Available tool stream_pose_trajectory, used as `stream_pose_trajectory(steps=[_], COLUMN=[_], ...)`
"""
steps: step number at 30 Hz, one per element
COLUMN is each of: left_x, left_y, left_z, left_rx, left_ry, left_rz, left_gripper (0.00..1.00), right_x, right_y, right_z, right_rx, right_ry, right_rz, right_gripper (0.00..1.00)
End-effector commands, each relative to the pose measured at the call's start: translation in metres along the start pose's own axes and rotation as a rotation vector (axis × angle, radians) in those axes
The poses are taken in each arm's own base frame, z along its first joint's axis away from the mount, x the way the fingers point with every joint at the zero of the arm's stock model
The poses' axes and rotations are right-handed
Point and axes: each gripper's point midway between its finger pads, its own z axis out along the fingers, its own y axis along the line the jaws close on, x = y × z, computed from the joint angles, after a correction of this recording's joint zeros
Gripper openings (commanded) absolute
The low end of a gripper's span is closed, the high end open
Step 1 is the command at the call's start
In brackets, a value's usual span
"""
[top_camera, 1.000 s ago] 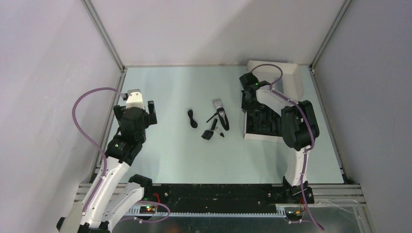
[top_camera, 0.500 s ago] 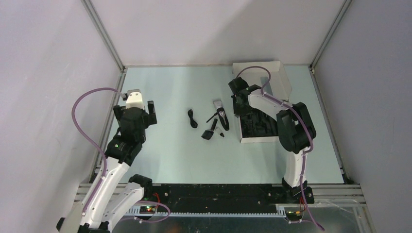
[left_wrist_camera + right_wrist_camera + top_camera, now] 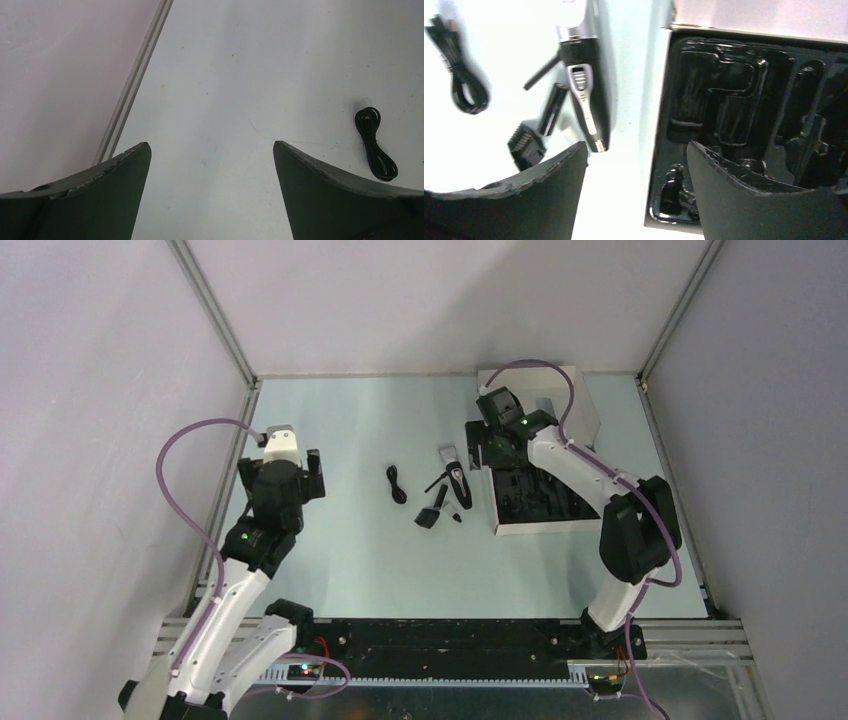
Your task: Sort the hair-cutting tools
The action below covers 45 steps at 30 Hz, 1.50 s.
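Note:
The hair-cutting tools lie mid-table. A black-and-silver clipper point(image 3: 457, 480) point(image 3: 586, 105) is nearest the box. Beside it are a thin stick-brush point(image 3: 436, 481) point(image 3: 541, 72), a black comb attachment point(image 3: 428, 517) point(image 3: 526, 145) and a short black piece point(image 3: 552, 109). The coiled cord point(image 3: 396, 484) point(image 3: 375, 145) point(image 3: 461, 82) lies further left. My right gripper point(image 3: 483, 448) point(image 3: 636, 144) hangs open over the box's left wall, holding nothing. My left gripper point(image 3: 283, 468) point(image 3: 210, 145) stands wide open above bare table at the left.
The white cardboard box point(image 3: 520, 528) holds a glossy black moulded tray point(image 3: 744, 100) with a small black part in its near corner. Its lid point(image 3: 575, 405) stands up at the back right. A metal rail point(image 3: 135, 85) edges the table on the left.
The box slid left with my right gripper at its left wall. That gripper has now opened, and its arm's elbow swung right. The left arm barely moved.

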Motion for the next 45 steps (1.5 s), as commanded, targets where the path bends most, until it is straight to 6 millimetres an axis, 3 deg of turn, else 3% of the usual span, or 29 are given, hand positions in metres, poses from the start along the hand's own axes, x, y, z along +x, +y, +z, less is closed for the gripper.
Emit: stream_pose_trajectory(steps=[1,5,10,22,29,34,38,41,45], left_x=[-0.003,0.000,0.004,0.007,0.007,0.007,0.000,-0.009,-0.026], left_y=[0.002,0.003,0.003,-0.001,-0.004,-0.007,-0.019,-0.036,-0.042], left_z=[0.004,0.005,0.008,0.011,0.012,0.012,0.010,0.003,-0.005], left_rx=[-0.027,-0.039,-0.051,-0.037,-0.023,-0.009,0.067,0.172,0.222], left_ry=[-0.014,-0.007,0.004,0.020,0.025,0.027,0.011,-0.019,-0.081], left_rz=[-0.037,-0.035,-0.027,-0.020,-0.018,-0.020,-0.044,-0.083,-0.147], left_gripper=[1.00,1.00,1.00,1.00,1.00,1.00,1.00,1.00,1.00], right_x=[-0.011,-0.010,-0.006,0.006,0.010,0.009,0.006,-0.005,-0.022], right_y=[0.033,0.055,0.069,0.066,0.068,0.068,0.071,0.073,0.074], right_z=[-0.016,-0.005,0.017,0.078,0.098,0.100,0.090,0.068,0.032], right_rx=[-0.099,-0.140,-0.149,-0.058,-0.053,-0.060,-0.080,-0.104,-0.131], right_ry=[-0.076,-0.074,-0.032,0.048,0.059,0.062,0.055,0.022,-0.033], right_rz=[-0.044,-0.077,-0.090,-0.106,-0.109,-0.108,-0.106,-0.106,-0.106], right_gripper=[0.79,0.79,0.77,0.65,0.59,0.40,0.24,0.14,0.07])
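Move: The hair clipper lies about 7 cm to the right hand's left, 2 cm ahead and 10 cm below. Of the clipper, the thin black stick is 4 cm left and the black brush 4 cm left and 7 cm back; the cable is 11 cm left of it. The open box's tray is centred some 10 cm to the right hand's right, about level with it. From the left hand the clipper is roughly 31 cm right and 11 cm ahead. The clipper's black body is pinched from both sides near its switch: the right hand swings left about 7 cm off the box edge, rising slightly, then drops some 11 cm onto it while its fingers narrow and close. It holds there, then begins to rise about half a centimetre. The left hand, open and empty, sinks 2 cm, then late on drifts right a little over 2 cm. ##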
